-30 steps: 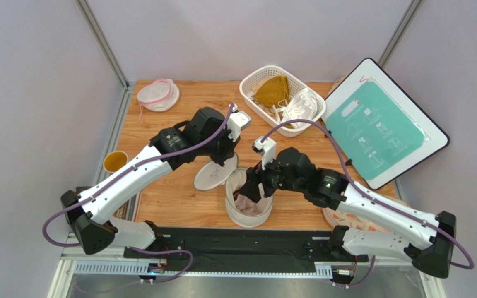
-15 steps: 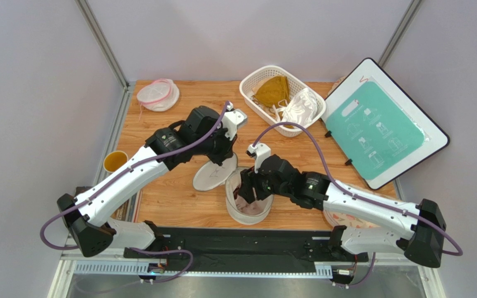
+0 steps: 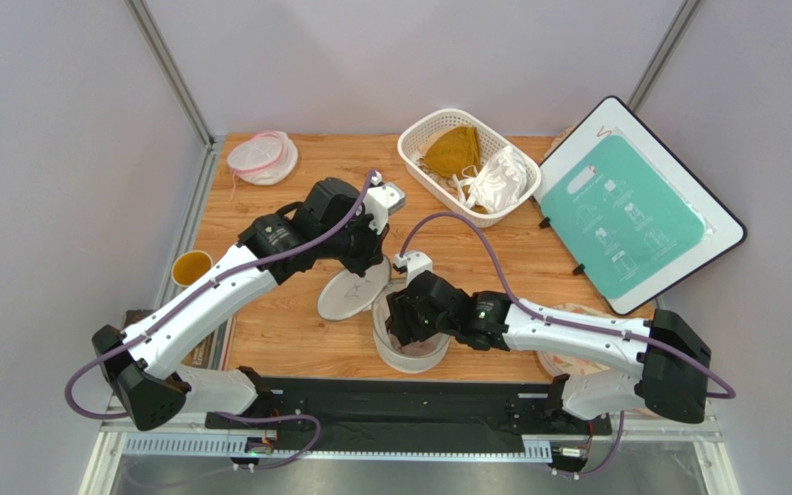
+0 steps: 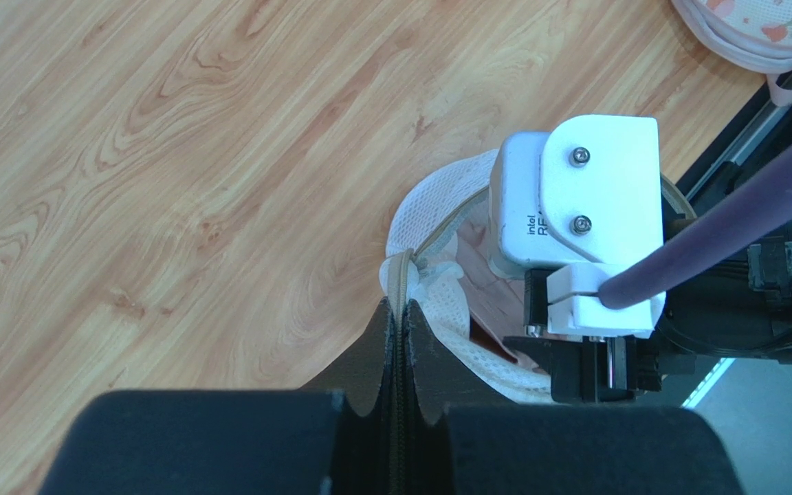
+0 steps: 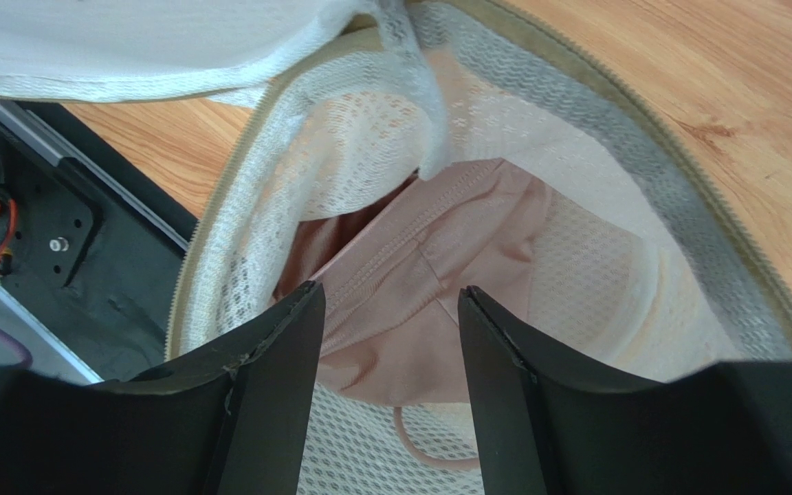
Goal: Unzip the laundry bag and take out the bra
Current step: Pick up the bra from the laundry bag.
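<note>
The whitish mesh laundry bag [image 3: 412,354] stands open near the table's front edge, its round lid flap [image 3: 352,293] folded back to the left. My left gripper [image 3: 371,270] is shut on the bag's zipper edge, seen pinched between the tips in the left wrist view [image 4: 398,311]. My right gripper [image 3: 402,318] is open and reaches down into the bag's mouth. In the right wrist view its jaws [image 5: 390,299] stand apart just above the pale pink bra [image 5: 441,263], which lies crumpled inside the mesh wall [image 5: 627,273]. A thin pink strap [image 5: 421,443] shows below it.
A white basket [image 3: 417,130] at the back holds a mustard bra [image 3: 452,150] and a white bra [image 3: 499,179]. A small pink-rimmed mesh pouch [image 3: 263,157] lies back left. A yellow cup [image 3: 192,268] stands left, a teal board [image 3: 633,206] right.
My right gripper has moved left and down into the bag's opening. My left gripper has shifted slightly left, keeping its hold on the zipper edge and the lid.
</note>
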`<move>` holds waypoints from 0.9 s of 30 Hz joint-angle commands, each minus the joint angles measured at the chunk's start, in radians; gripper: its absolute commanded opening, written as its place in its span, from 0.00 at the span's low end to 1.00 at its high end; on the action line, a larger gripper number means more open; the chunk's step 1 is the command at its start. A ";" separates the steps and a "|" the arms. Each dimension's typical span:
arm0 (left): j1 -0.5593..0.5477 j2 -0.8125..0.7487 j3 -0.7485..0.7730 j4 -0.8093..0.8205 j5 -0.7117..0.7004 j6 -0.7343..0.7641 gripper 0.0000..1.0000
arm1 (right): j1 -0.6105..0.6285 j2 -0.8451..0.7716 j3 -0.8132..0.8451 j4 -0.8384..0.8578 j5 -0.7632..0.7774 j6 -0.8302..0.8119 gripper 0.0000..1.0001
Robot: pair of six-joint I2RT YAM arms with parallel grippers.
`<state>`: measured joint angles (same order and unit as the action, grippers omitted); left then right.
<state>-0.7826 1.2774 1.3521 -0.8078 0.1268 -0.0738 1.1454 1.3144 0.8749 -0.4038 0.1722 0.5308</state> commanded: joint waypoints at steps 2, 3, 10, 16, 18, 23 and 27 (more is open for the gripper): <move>0.006 -0.026 -0.001 0.027 0.025 -0.026 0.00 | 0.016 0.005 -0.014 0.114 -0.023 0.037 0.57; 0.006 -0.026 0.001 0.028 0.025 -0.026 0.00 | 0.017 0.008 -0.017 0.120 -0.031 0.038 0.58; 0.009 -0.026 -0.001 0.028 0.019 -0.024 0.00 | 0.037 0.051 -0.016 0.132 -0.053 0.054 0.61; 0.017 -0.029 -0.004 0.030 0.020 -0.024 0.00 | 0.047 0.075 -0.045 0.135 -0.040 0.092 0.50; 0.019 -0.030 -0.005 0.030 0.020 -0.023 0.00 | 0.047 0.075 -0.054 0.135 -0.043 0.100 0.39; 0.022 -0.026 -0.013 0.032 0.017 -0.017 0.00 | 0.047 0.031 -0.031 0.091 -0.027 0.071 0.00; 0.022 -0.024 -0.019 0.030 0.013 -0.015 0.00 | 0.047 -0.046 0.018 0.028 0.013 0.037 0.00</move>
<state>-0.7685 1.2770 1.3392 -0.8005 0.1326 -0.0837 1.1873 1.3640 0.8230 -0.3325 0.1310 0.6006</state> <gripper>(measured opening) 0.011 0.010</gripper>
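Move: Already reaching inside the open laundry bag, the right hand has the bra about 5 cm below, some 2 cm back and 1 cm to its right. The bag's middle is 1 cm back, 1 cm right and about 3 cm down; its folded-open lid is around 10 cm left and 6 cm ahead, at roughly fingertip height. From the left hand, the bra lies some 8 cm right, 8 cm back and 18 cm down. Shifting about 2 cm left with its fingers a little over half open, the right hand then sinks some 3 cm deeper into the bag while drawing back 2 cm. Near the bottom of the reach it shuts the fingers fully, pinching the bra's near-left edge, and just begins to rise. The left hand stays put and keeps its pinch on the bag's zip edge. ##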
